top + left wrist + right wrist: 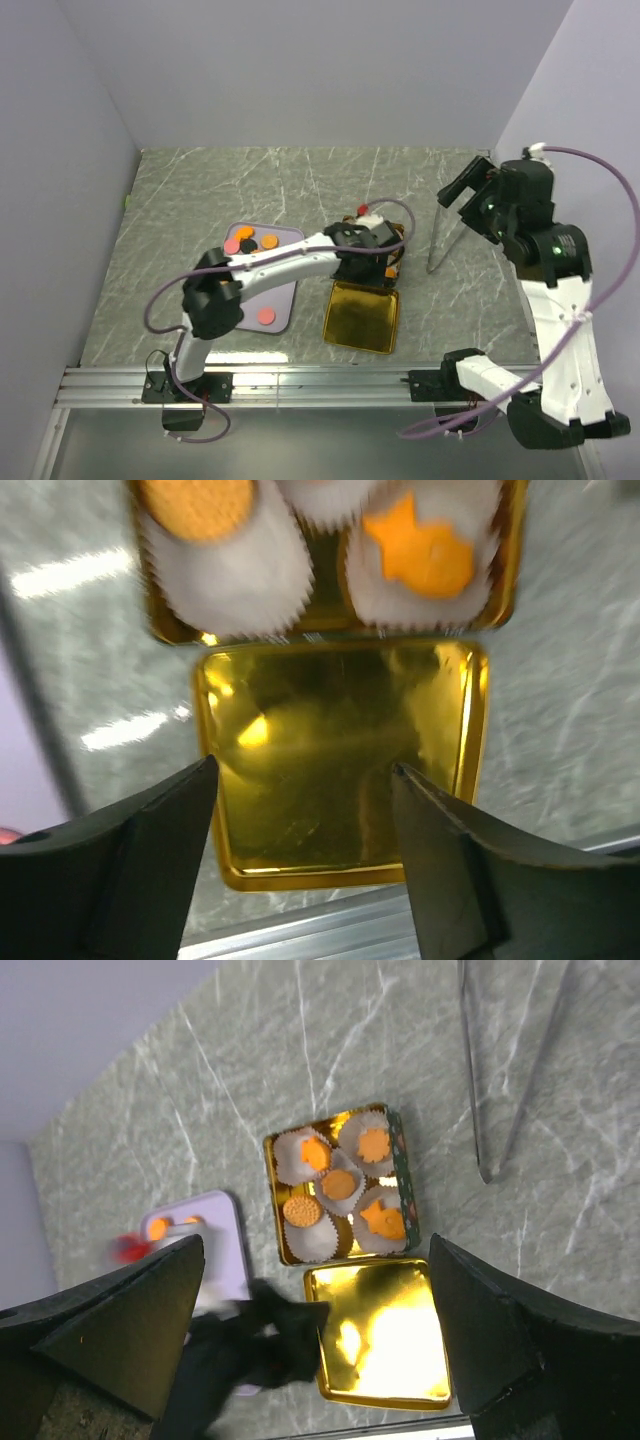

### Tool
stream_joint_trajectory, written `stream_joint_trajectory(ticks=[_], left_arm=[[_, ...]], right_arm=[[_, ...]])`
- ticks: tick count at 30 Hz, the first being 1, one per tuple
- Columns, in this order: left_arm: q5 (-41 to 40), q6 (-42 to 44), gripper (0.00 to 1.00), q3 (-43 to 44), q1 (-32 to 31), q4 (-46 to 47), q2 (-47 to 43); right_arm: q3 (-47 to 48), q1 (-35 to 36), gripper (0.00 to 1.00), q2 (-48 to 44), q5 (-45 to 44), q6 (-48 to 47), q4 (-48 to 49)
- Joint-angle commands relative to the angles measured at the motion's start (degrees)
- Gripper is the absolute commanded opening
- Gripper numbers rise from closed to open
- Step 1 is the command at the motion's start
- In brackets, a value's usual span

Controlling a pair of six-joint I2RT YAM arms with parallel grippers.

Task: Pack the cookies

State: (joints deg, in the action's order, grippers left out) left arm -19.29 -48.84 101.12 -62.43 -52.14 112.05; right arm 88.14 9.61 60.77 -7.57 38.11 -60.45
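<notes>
Cookies, orange, black and pink discs, lie on a lavender tray. More orange cookies sit in white paper cups inside an open gold tin. In the left wrist view a round cookie and a star-like orange one show in their cups. My left gripper is open and empty, hovering over the tin's gold lid. My right gripper is open and empty, raised high at the right.
The gold lid lies just in front of the tin. Metal tongs lie on the marble table to the right of the tin, and also show in the right wrist view. Grey walls close in the left, back and right sides.
</notes>
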Motion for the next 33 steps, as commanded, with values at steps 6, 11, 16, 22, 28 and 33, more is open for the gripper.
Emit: stream_joint_trajectory(ticks=[6, 11, 16, 22, 28, 33], left_arm=[[6.2, -2.2, 0.70, 7.6, -4.6, -2.0, 8.5], [8.1, -1.3, 0.66, 13.3, -7.8, -3.2, 13.5], [8.0, 0.8, 0.63, 18.8, -9.4, -6.5, 18.8], [11.0, 2.8, 0.61, 18.7, -9.5, -4.8, 21.6], [13.0, 3.7, 0.57, 18.3, -10.2, -4.1, 24.9], [13.6, 4.4, 0.54, 18.8, -11.1, -3.9, 26.7]], right_arm=[[11.5, 0.2, 1.00, -3.1, -5.2, 1.5, -3.8], [9.3, 0.8, 1.00, -2.9, -1.5, 1.5, -2.0], [6.3, 2.6, 1.00, -3.0, 0.4, 1.4, -0.7], [5.3, 4.6, 1.00, -2.4, 0.1, 0.8, -0.3], [2.7, 5.1, 1.00, -3.5, 0.2, 0.5, 0.3], [1.2, 5.2, 1.00, -4.3, -0.2, 0.3, 0.6]])
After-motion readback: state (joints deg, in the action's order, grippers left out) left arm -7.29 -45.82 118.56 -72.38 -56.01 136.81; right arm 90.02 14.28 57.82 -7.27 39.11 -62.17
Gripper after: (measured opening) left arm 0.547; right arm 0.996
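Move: Behind and below the left hand lies the gold lid, its middle about 8 cm back, 2 cm to the right and 12 cm down. The cookie box butts against the lid's far side, roughly 8 cm ahead of the hand and 4 cm to its right, and the lavender tray is some 23 cm to the left and 2 cm ahead. From the right hand the lid is about 11 cm back, 16 cm to the left and 34 cm below. Sinking about 11 cm in two steps with a level stretch between, the left hand draws back and right some 9 cm each from over the lid's far half to its right rim near the near corner, turning clockwise and tipping steeper. Its fingers narrow but stay open, one each side of the rim. The open right hand rises, then sinks most of the way back. ##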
